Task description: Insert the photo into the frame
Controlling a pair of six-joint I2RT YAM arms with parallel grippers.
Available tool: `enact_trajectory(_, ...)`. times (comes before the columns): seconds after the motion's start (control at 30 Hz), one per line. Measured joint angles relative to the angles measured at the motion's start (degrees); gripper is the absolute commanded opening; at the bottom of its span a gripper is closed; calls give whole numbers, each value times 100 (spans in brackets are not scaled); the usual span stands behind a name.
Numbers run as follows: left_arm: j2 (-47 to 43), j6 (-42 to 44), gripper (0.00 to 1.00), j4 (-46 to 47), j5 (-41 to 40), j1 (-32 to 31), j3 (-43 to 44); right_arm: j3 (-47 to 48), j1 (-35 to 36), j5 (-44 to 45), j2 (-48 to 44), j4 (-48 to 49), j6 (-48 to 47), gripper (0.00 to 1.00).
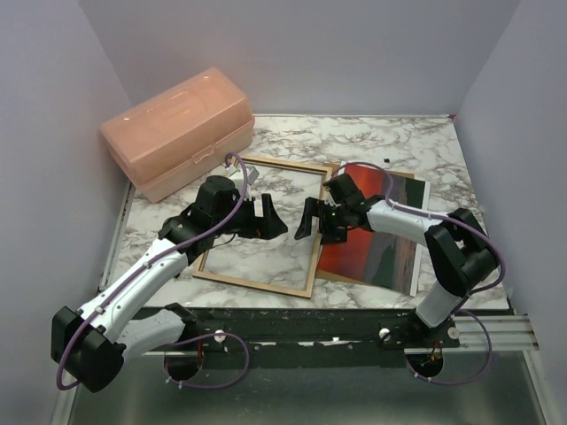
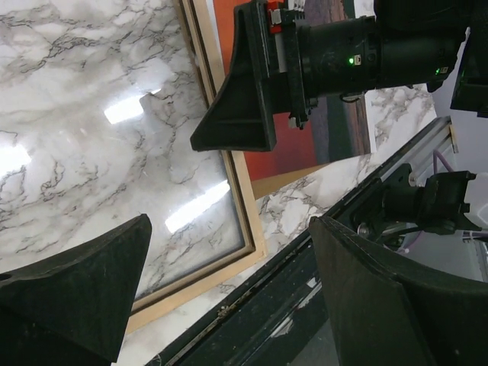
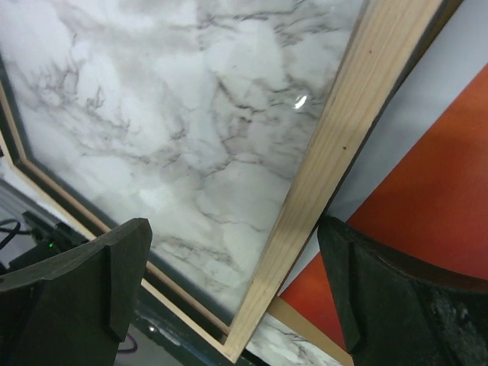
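Note:
The frame (image 1: 258, 282) lies flat in the middle of the marble table, tan wood side up, with marble showing through its glass. The photo (image 1: 376, 235) lies face up to its right, red-orange with a white border (image 3: 427, 99). My right gripper (image 1: 315, 217) is open and hovers low over the frame's right rail (image 3: 335, 152), one finger on each side; the rail runs between them in the right wrist view (image 3: 236, 297). My left gripper (image 1: 264, 220) is open over the glass, empty (image 2: 229, 290), facing the right gripper (image 2: 244, 99).
A pink plastic box (image 1: 177, 133) stands at the back left. A brown board (image 3: 305, 324) lies under the photo, its edge showing at the near side. The table's near edge and black rail (image 1: 310, 323) run just below the frame. Grey walls close in both sides.

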Motion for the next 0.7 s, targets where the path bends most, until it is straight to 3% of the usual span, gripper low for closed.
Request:
enact_trajectory(0.4,256,-107,90,35,142,-203,85,-2,-170,-203,-389,48,50,100)
enact_trajectory(0.7,1279,-258,87,107,-13,-1196,459,-490,-2664,-170,-1541,-184,-195,100)
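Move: The photo's middle lies about 18 cm to the right of the right hand and some 3 cm farther out, 2 cm below it. The frame's right bar runs just right of that hand point, about 3 cm off and 1 cm ahead, between its open fingers; the frame's middle is roughly 13 cm left and 4 cm ahead. From the left hand, about 17 cm above the table, the photo is some 27 cm right and 6 cm ahead, the frame's right bar 13 cm right and 5 cm ahead. The frame's right bar is still pushed leftward by the right hand's outer finger for a last 1 cm or so; then that hand comes off it, rising about 5 cm and sweeping some 16 cm right and partly forward over the photo, turning clockwise, fingers wide open. The left hand, open too, moves about 6 cm right, also back and down, towards the photo's near left corner. ##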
